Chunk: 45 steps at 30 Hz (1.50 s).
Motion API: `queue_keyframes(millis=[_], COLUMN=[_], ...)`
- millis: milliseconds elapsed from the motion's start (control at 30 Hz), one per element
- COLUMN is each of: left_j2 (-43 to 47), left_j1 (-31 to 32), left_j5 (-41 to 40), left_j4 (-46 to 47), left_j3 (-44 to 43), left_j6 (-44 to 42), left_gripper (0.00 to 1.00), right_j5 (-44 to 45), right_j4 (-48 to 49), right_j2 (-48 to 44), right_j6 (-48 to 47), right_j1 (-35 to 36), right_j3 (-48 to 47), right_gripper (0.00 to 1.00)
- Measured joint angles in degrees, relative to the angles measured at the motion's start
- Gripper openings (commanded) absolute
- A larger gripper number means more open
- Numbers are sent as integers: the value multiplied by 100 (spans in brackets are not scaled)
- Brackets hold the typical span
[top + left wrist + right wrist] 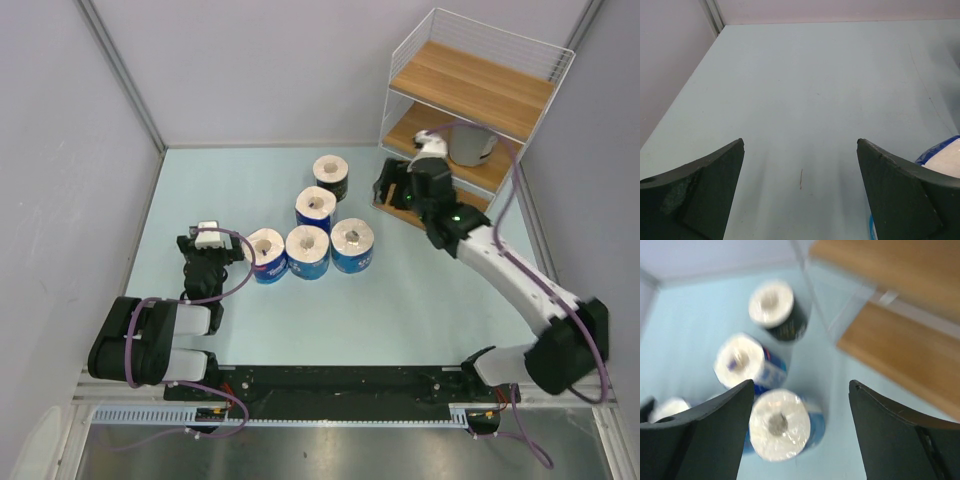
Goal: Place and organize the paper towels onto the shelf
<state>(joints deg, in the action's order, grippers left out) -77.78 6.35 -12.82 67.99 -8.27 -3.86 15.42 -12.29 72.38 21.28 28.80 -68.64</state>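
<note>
The shelf [470, 85] stands at the back right, with the plain grey roll [470, 143] on its middle board. Five rolls stand on the table: the black one [331, 176] and blue ones [316, 208], [308, 250], [352, 245], [266, 255]. My right gripper [388, 188] is open and empty, hanging before the shelf's lowest board [895, 355] above the rolls; its view is blurred and shows the black roll [777, 310] and two blue rolls [747, 362], [782, 425]. My left gripper [208, 243] is open and empty, low beside the leftmost blue roll [945, 157].
Grey walls enclose the table on the left, back and right. The shelf's white wire frame [390, 75] rises close to my right gripper. A further roll [667, 407] shows at the left edge of the right wrist view.
</note>
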Motion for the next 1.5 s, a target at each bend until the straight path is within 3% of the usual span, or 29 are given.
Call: queue_keyframes(millis=[233,500,600,767,867,1067,1500], left_j2=[0,0,0,0,0,0,0], left_j1=[0,0,0,0,0,0,0], left_j5=[0,0,0,0,0,0,0], left_j4=[-2,-2,-2,-2,-2,0,0], left_j3=[0,0,0,0,0,0,0], left_j6=[0,0,0,0,0,0,0], left_gripper=[100,100,100,100,100,100,100], right_j5=[-809,-859,-855,-798,-758,-647,-57], right_j4=[-348,-280,-223,-105,-118,-221,-601], right_j2=[1888,2170,2225,2385,2385,2245,55], right_j6=[225,420,439,476,448,411,68], right_j1=[367,726,756,756,752,763,361], right_j3=[339,459,459,459,459,498,332], right_gripper=[81,81,75,48,37,36,36])
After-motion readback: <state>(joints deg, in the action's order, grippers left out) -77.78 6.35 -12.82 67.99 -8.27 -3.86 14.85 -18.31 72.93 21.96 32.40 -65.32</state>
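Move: The paper towel I want, the right-hand blue one, stands about 11 cm to the left of my open right hand, some 2 cm back and 24 cm below. Beside it, the middle blue roll is roughly 10 cm farther left; the dark-blue roll is 8 cm left of it and 9 cm farther out. The middle of the shelf's bottom board lies about 11 cm ahead of my hand, 7 cm right. From my left hand the towel is some 32 cm right, 1 cm ahead, slightly lower. I drop my right hand quickly some 20 cm and swing it about 8 cm left onto the blue paper towel, tipping the fingers down nearly 30 degrees. Easing to a stop, I close them on the roll's right-hand wall, one finger in the core and one outside, then lift about 16 cm, drifting right towards the shelf side while the wrist levels back. ##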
